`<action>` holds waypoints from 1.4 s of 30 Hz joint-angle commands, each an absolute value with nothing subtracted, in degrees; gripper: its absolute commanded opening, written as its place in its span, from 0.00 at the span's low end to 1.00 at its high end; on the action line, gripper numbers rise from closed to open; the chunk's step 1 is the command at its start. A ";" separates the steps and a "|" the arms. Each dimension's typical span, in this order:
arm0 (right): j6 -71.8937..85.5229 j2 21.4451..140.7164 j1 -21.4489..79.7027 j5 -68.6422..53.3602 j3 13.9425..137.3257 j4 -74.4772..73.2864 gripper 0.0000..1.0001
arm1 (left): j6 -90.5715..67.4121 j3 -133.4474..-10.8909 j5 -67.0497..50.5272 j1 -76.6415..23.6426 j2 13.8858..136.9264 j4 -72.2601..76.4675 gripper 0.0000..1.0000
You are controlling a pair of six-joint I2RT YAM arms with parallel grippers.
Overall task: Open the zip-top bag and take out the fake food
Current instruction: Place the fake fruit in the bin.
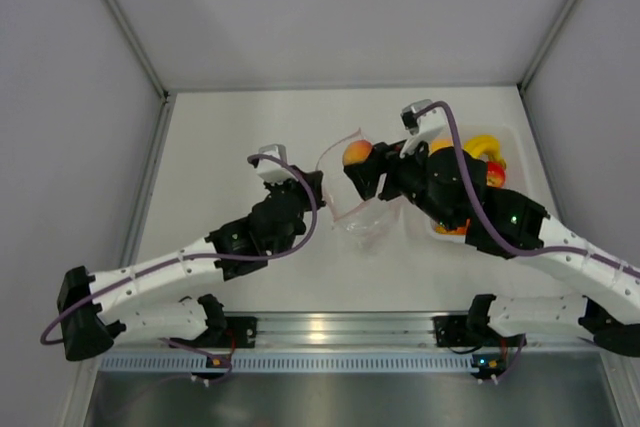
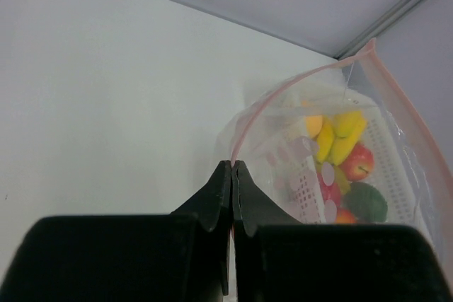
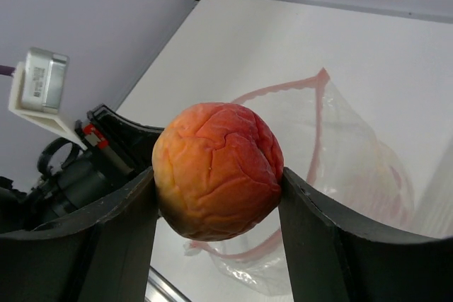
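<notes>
The zip-top bag (image 1: 352, 209) is held open over the middle of the table, its pink zip strip (image 2: 248, 122) forming a loop. My left gripper (image 2: 232, 163) is shut on that strip at the bag's left rim. My right gripper (image 3: 218, 175) is shut on a peach (image 3: 218, 169), a piece of the fake food, and holds it above the bag's open mouth (image 3: 311, 153). From above, the peach (image 1: 357, 154) shows within the bag's open mouth. The bag looks empty from the right wrist view.
A white rigid tray (image 1: 512, 139) stands at the right, holding yellow bananas (image 2: 340, 136), a red apple (image 2: 357, 162), a green piece (image 2: 367, 201) and other fruit. White walls close the table at the back and sides.
</notes>
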State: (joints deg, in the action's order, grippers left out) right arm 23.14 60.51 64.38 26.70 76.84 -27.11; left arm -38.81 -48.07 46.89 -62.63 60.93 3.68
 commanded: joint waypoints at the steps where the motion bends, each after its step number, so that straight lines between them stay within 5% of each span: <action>1: 23.91 58.89 59.96 28.75 79.37 -33.39 0.00 | -40.25 -51.85 49.84 -61.62 60.21 0.19 0.00; 14: 20.39 61.69 14.64 12.32 67.34 -43.24 0.00 | -38.85 -52.91 45.09 -52.66 53.18 -8.08 0.00; 25: 20.99 65.30 1.76 16.86 55.73 -43.86 0.08 | -31.83 -62.04 42.45 -45.01 54.49 -15.90 0.00; 27: 21.97 65.21 1.76 19.50 54.15 -43.86 0.22 | -31.29 -62.75 43.33 -44.04 54.75 -16.52 0.00; 32: 22.33 67.67 1.76 19.60 51.68 -43.86 0.38 | -29.53 -63.28 44.12 -42.72 56.42 -17.58 0.00; 35: 22.85 68.12 1.76 21.09 50.80 -44.21 0.76 | -28.74 -62.67 44.56 -42.45 57.21 -17.40 0.00; 38: 22.85 66.80 1.76 21.01 50.80 -44.56 0.85 | -27.86 -62.05 45.09 -41.75 57.22 -17.58 0.00; 39: 22.76 66.62 1.84 21.01 51.41 -44.73 0.99 | -27.69 -61.62 45.26 -41.31 57.30 -17.49 0.00; 42: 22.06 65.83 1.84 20.66 53.51 -46.40 0.99 | -26.81 -61.43 44.65 -40.35 57.74 -17.40 0.00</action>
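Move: The right hand already holds the peach; its spot is in the near half of the bin, about 6 cm ahead, 30 cm right and 31 cm down. Round that spot, the red fruit sits some 8 cm left and 1 cm farther out, the orange fruit 5 cm left and 5 cm nearer, and the bananas about 10 cm farther out, in line with it. From the left hand, the peach is roughly 8 cm right, 2 cm back and 9 cm up. Swing the right gripper with the peach about 30 cm right and nearly as far down into the bin, arcing forward, then back a little; meanwhile turn it clockwise and tip the fingers steeply down, and open them wide over the pile. Draw the left gripper some 13 cm left, slightly forward, rising then partly sinking, still pinching the bag's rim, turning counter-clockwise. ##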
